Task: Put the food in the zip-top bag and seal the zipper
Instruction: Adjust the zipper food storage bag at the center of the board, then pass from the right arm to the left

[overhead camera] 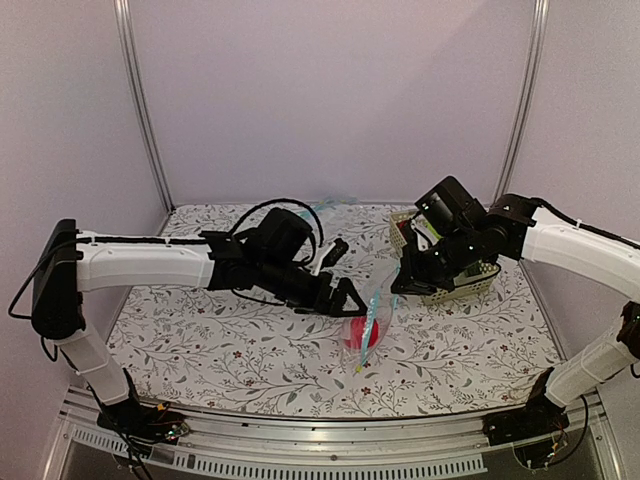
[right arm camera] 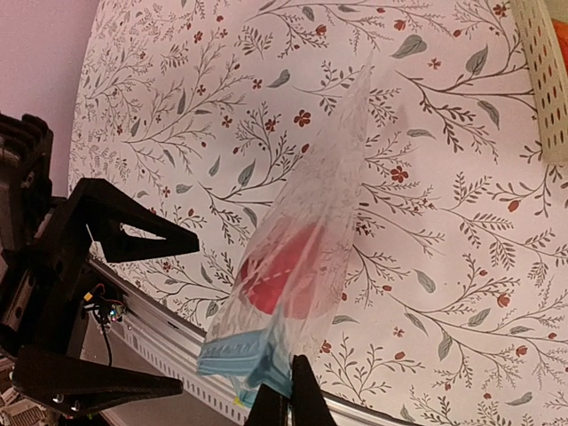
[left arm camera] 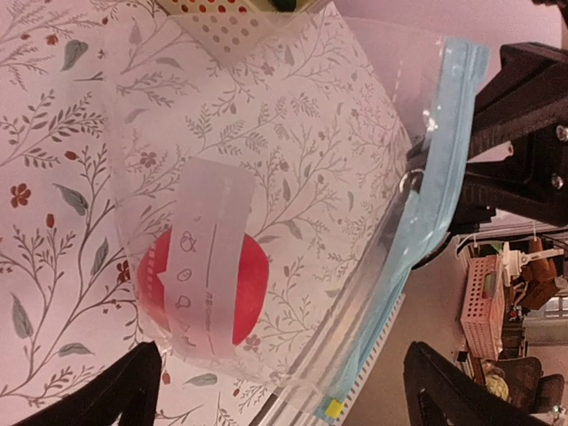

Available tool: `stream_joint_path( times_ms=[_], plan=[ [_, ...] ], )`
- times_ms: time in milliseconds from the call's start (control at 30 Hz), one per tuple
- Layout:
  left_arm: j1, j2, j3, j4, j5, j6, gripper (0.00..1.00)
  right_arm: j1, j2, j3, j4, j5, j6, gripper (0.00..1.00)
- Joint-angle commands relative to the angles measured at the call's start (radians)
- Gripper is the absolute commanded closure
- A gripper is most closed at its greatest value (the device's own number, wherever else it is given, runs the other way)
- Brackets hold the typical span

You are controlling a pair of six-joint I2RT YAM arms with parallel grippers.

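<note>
The zip-top bag hangs slanting over the middle of the table, with a round red fruit low inside it. My right gripper is shut on one end of the light blue zipper. In the left wrist view the zipper runs along the bag's right edge, to the right of the red fruit. I cannot tell whether the strip is pressed together. My left gripper stands open, both fingers just short of the bag on its left side, touching nothing. No other food shows in the bag.
A cream perforated basket stands at the back right, behind my right gripper, with something orange in it. The table's metal front rail runs just below the hanging bag. My left gripper is close beside the bag.
</note>
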Motion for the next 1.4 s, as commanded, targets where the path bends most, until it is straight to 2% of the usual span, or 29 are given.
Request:
stream_joint_path(
  times_ms=[0, 233, 400, 700, 967, 1367],
  plan=[
    [-0.059, -0.015, -0.017, -0.079, -0.14, 0.005, 0.02, 0.006, -0.009, -0.006, 0.025, 0.044, 0.032, 1.0],
    [-0.144, -0.021, -0.016, -0.07, -0.265, -0.045, 0.02, 0.005, -0.003, -0.002, 0.029, 0.055, 0.033, 1.0],
    [-0.157, -0.007, -0.02, -0.006, -0.312, -0.091, 0.14, 0.007, -0.004, -0.003, 0.031, 0.058, 0.03, 1.0],
    [-0.192, 0.032, 0.063, 0.0, -0.423, -0.081, 0.1, 0.007, -0.008, -0.005, 0.031, 0.072, 0.026, 1.0],
    [-0.206, 0.115, 0.149, -0.014, -0.455, -0.05, 0.08, 0.007, -0.006, -0.003, 0.03, 0.07, 0.026, 1.0],
    [-0.236, 0.13, 0.214, -0.179, -0.677, 0.036, 0.29, 0.007, -0.009, -0.011, 0.028, 0.073, 0.027, 1.0]
  ],
)
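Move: The blue zip strip's middle, the left hand's aim, lies about 4 cm to its right, 3 cm back and 3 cm below; from the right hand, which already pinches the strip's upper end, it is some 5 cm left, 5 cm back and 6 cm down. The red tomato in the bag sits level forward with the left hand, about 2 cm to its right and 11 cm below. The basket stands some 17 cm ahead of that hand, 23 cm right and 10 cm below. Back and down by about 3 cm, then forward again and rightwards, the open left hand works in towards the hanging zip strip, ending about 3 cm further right and a little lower. Its wrist rolls and swings counter-clockwise, some 25 degrees in all, fingers tipping steeper and narrowing a little but still wide. The right hand holds nearly still, keeping its pinch on the zip's upper end. ##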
